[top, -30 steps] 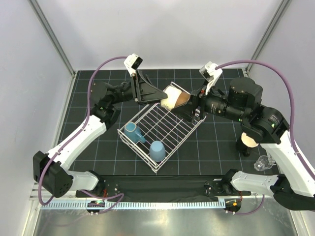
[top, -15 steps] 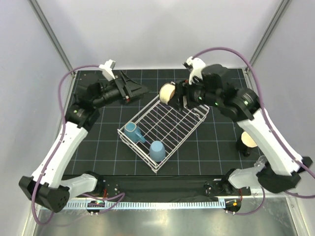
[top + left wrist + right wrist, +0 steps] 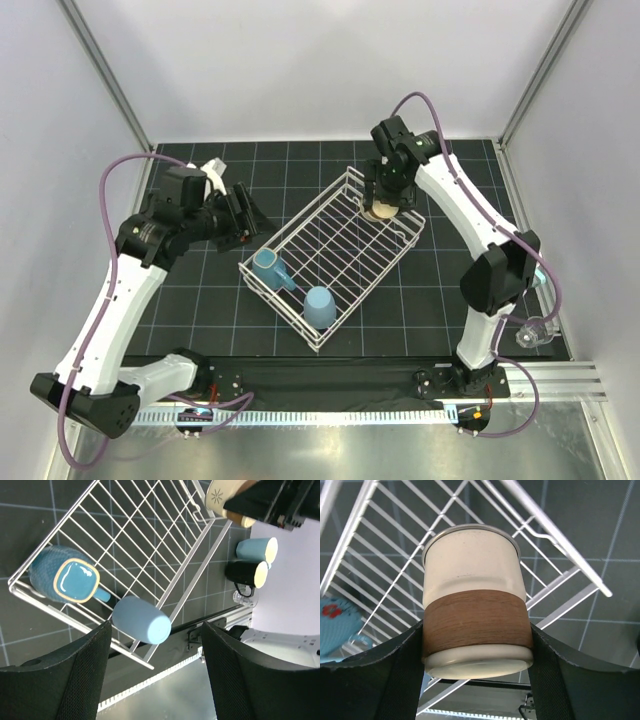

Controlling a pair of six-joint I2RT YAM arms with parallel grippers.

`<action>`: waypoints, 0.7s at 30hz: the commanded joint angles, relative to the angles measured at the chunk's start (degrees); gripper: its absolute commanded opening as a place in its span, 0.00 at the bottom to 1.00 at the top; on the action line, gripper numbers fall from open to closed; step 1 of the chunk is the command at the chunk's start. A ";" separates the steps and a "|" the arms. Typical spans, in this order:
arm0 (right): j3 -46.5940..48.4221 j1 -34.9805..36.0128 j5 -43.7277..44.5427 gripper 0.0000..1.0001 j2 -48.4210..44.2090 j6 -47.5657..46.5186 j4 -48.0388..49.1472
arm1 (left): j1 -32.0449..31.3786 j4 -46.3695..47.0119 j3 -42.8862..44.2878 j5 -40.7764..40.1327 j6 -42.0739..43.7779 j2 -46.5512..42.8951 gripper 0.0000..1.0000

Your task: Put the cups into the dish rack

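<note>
The white wire dish rack (image 3: 295,218) lies diagonally mid-table. A blue handled mug (image 3: 268,268) and a light blue tumbler (image 3: 320,305) rest in its near end. My right gripper (image 3: 382,200) is shut on a beige cup (image 3: 475,615) with a brown band. It holds the cup rim-down over the rack's far right corner, and contact with the wires cannot be told. My left gripper (image 3: 250,215) stands open and empty, left of the rack. A pale blue cup (image 3: 256,549), a small dark cup (image 3: 246,574) and a clear glass (image 3: 535,332) stand right of the rack.
The black gridded mat (image 3: 190,290) ends at a metal rail (image 3: 300,415) along the near edge. White walls close in the left, back and right sides. My right arm's elbow (image 3: 495,280) hangs over the cups standing at the right.
My left gripper opened, let go of the beige cup and drew back to the left. My right gripper kept the cup and swung it down over the rack's far corner.
</note>
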 commanded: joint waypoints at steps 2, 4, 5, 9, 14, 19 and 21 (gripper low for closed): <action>4.72 -2.15 3.31 0.04 2.20 5.21 -4.83 | 0.03 -3.33 0.98 -1.02 2.77 -1.06 0.70; 4.89 -2.42 3.66 0.04 3.61 6.45 -6.76 | -0.06 -3.59 1.06 -0.76 3.30 -0.71 0.70; 4.89 -2.50 4.36 0.04 4.57 6.97 -7.03 | 0.03 -3.68 1.15 -0.76 3.56 -0.27 0.70; 5.59 -2.59 5.15 0.04 6.16 8.29 -8.00 | 0.03 -3.24 1.50 -0.58 3.91 1.14 0.71; 5.78 -2.51 5.15 0.04 7.75 9.00 -9.93 | 0.03 -1.93 2.21 1.09 4.00 3.42 0.70; 1.99 -2.59 4.45 0.04 8.62 7.51 -7.65 | 0.03 -1.75 3.43 1.18 4.62 5.36 0.70; 1.91 -2.59 4.80 0.04 9.06 7.33 -7.39 | 0.03 -1.92 4.66 1.35 4.70 5.97 0.70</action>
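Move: The right hand already holds the wood-banded cup; its place, the open far-right end of the dish rack, lies about 4 cm right, level in reach and some 12 cm below. The upside-down blue cup stands roughly 14 cm left and 22 cm back, the handled blue cup about 27 cm left and 12 cm back. From the left hand, that rack end is some 29 cm right, 6 cm ahead and 21 cm down. Keeping its cup, the right hand sinks 5 cm and 3 cm right towards the rack; left sinks about 3. ##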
